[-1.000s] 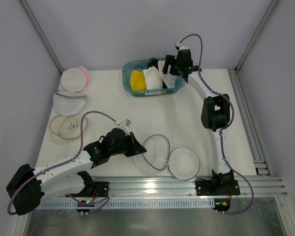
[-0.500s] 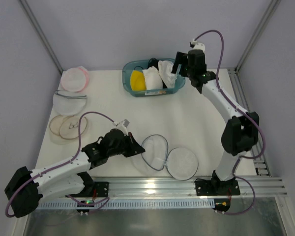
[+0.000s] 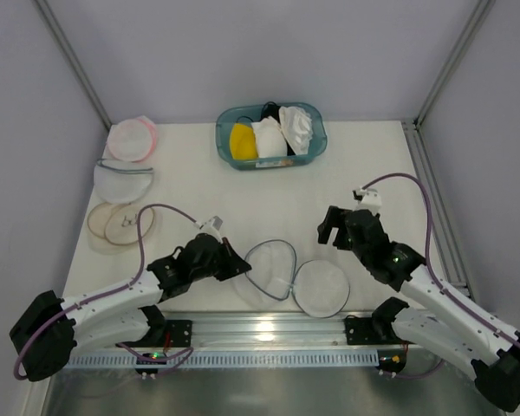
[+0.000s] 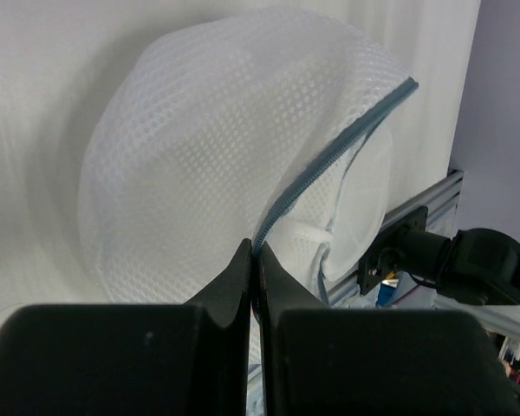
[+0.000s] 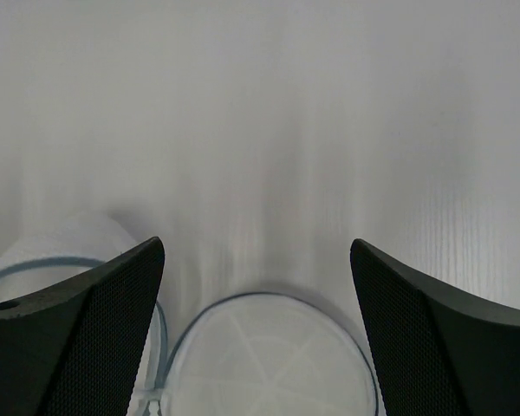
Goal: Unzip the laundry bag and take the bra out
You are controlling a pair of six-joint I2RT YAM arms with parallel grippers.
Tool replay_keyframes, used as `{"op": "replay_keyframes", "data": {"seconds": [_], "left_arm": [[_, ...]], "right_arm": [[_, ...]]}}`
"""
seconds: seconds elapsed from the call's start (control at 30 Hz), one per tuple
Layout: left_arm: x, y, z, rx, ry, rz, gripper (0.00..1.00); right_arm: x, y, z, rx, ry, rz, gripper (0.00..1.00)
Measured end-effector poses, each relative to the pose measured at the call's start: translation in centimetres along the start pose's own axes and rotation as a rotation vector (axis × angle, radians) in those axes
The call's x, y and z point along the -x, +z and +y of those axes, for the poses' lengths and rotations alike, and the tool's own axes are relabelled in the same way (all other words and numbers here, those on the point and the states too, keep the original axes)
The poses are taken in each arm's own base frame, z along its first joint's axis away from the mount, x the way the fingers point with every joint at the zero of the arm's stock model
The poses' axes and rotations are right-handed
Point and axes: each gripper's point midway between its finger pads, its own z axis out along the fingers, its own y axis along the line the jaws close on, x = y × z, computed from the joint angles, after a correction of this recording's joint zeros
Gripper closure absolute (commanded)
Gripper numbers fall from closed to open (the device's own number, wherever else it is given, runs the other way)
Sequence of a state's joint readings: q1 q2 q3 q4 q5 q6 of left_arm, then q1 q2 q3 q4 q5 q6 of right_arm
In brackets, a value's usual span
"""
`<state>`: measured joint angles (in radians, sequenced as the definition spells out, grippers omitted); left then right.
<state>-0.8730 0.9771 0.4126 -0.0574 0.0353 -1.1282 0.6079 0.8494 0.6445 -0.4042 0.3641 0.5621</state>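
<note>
The laundry bag [image 3: 277,270] lies unzipped near the table's front edge, its two white mesh halves spread side by side with the dark grey-blue zipper rim showing. My left gripper [image 3: 244,266] is shut on the rim at the left half's edge; in the left wrist view the fingers [image 4: 243,277] pinch the zipper tape and the mesh dome [image 4: 199,156] rises behind them. My right gripper [image 3: 329,230] hovers open and empty just behind the right half [image 5: 269,355]. The bra [image 3: 296,127], crumpled white fabric, lies in the right end of the teal basket [image 3: 223,140].
The basket at the back also holds a yellow garment [image 3: 242,140] and a smooth white pad [image 3: 269,137]. Three other round pouches lie along the left edge: pink-rimmed [image 3: 131,139], white mesh [image 3: 123,179], beige-rimmed [image 3: 120,224]. A metal rail [image 3: 269,328] runs along the front.
My right arm has drawn back from the basket to the front, over the bag's right half, leaving the bra in the basket. The left gripper stays shut on the rim.
</note>
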Motion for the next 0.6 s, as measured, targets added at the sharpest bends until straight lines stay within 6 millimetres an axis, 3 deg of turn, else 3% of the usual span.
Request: {"op": "replay_keyframes", "data": {"seconds": [0.03,0.13,0.17,0.27,0.37,0.6], "left_arm": [[0.1,0.1,0.4,0.010,-0.010,-0.013,1.00],[0.5,0.5,1.3,0.032,-0.024,-0.053,0.76],[0.7,0.5,1.4,0.030,-0.028,-0.065,0.55],[1.7,0.7,0.5,-0.003,-0.033,-0.116,0.17],[2.8,0.6,-0.7,-0.037,-0.030,-0.156,0.03],[5.0,-1.0,-3.6,-0.112,-0.026,-0.238,0.00]], "right_arm": [[-1.1,-0.6,-0.1,0.013,0.005,0.014,0.10],[-3.8,-2.2,0.1,0.069,0.008,0.060,0.10],[-4.5,-2.6,0.2,0.086,0.007,0.070,0.09],[-6.4,-3.7,0.3,0.130,0.008,0.107,0.07],[-7.7,-4.1,-0.3,0.134,0.027,0.129,0.06],[-9.4,-5.2,-2.5,0.055,0.112,0.178,0.06]]}}
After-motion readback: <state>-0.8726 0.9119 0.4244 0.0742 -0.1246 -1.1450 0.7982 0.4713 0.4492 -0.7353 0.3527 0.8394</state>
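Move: The left fingers hold the laundry bag's zip rim, with the middle of the bag body about 6 cm to their right, level with them and 4 cm lower. The bag's round lid lies folded out roughly 19 cm to the left hand's right and 4 cm back. From the empty, open right hand, the lid is about 13 cm back, 2 cm left and 12 cm below; the bag body is 9 cm back and 17 cm left; the teal bin is some 35 cm ahead, 18 cm left. The left fingers let go of the zip rim, opening wide as the hand dips about a centimetre, then climbs some 6 cm and eases forward, clear of the bag, its fingers tipping slightly flatter. The right hand keeps coming back from the bin side, slowing as it travels about 10 cm back and half as far down towards the lid, fingers staying open and tipping some 10 degrees downward. ##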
